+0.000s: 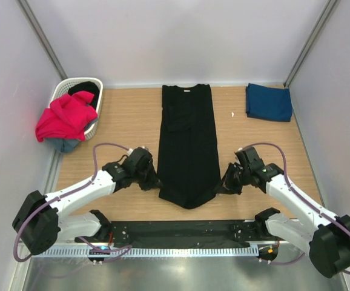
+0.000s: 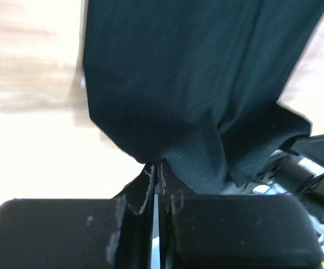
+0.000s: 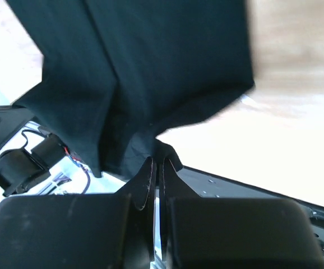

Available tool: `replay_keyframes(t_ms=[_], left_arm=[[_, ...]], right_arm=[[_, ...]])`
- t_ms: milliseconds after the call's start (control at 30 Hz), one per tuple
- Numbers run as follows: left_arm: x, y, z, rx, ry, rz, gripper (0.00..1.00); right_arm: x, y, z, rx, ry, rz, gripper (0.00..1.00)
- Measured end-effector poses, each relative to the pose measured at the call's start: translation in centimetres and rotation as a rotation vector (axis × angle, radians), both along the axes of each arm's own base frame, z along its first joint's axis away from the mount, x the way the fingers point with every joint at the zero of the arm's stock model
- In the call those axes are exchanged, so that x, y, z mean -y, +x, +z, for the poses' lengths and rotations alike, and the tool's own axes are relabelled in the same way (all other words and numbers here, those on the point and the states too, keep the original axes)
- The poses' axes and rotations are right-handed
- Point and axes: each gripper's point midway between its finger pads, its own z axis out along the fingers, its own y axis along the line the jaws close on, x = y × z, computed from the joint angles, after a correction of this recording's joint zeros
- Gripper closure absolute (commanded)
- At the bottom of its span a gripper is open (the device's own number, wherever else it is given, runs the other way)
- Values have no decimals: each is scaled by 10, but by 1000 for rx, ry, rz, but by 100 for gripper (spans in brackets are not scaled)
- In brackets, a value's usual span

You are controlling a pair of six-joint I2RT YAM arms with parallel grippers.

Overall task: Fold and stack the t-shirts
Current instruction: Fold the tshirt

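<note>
A black t-shirt [image 1: 187, 145], folded lengthwise into a long strip, lies in the middle of the table with its collar at the far end. At its near left corner my left gripper [image 1: 155, 183] is shut on the hem of the black t-shirt [image 2: 167, 84], which bunches up at the fingertips. The right gripper [image 1: 219, 187] is shut on the near right corner of the black t-shirt [image 3: 139, 67] in the same way. A folded navy blue t-shirt [image 1: 268, 102] rests at the far right. A magenta-red t-shirt [image 1: 66, 116] hangs over the basket.
A white lattice basket [image 1: 96, 97] stands at the far left with dark and teal cloth inside under the red shirt. Grey walls close off three sides. A black mounting rail [image 1: 175, 233] runs along the near edge between the arm bases.
</note>
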Motion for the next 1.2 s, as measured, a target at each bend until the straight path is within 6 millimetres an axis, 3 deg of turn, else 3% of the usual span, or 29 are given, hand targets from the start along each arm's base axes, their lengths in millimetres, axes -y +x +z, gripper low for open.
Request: replay_keyframes(t_ms=[167, 400, 533, 700, 833, 1033, 1200], left_arm=[[3, 37, 32, 85, -12, 18, 100], [11, 102, 63, 171, 6, 25, 100], [14, 146, 74, 209, 16, 42, 100], [11, 178, 70, 204, 31, 60, 100], [9, 193, 53, 169, 45, 74, 100], [6, 209, 25, 108, 67, 92, 100], [6, 228, 21, 103, 58, 105, 100]], right_arm=[[-10, 38, 25, 60, -24, 16, 99], [-12, 110, 64, 209, -75, -13, 99], [-2, 157, 67, 244, -78, -59, 99], [2, 204, 59, 246, -82, -55, 99], [-6, 236, 51, 259, -73, -12, 99], [-7, 258, 25, 226, -84, 19, 99], [-4, 267, 11, 202, -87, 10, 99]])
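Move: The hem's two corners are already pinched and lifted, one in each hand. They are bound for the flat middle of the t-shirt, about 24 cm ahead, 11 cm to the right and 7 below the left hand, and some 26 ahead, 10 left and 7 below the right hand. The collar lies about 52 ahead and 10 right of the left hand. The folded blue shirt is roughly 50 ahead and 21 right of the right hand. The t-shirt's hem, still pinched in both shut grippers, is carried forward over the shirt's own middle, about 23 cm by the left hand and 27 by the right. Both hands arc together, rising some 7 cm and then sinking most of that way again towards the cloth as they slow, the fingers tipping forward a little. ##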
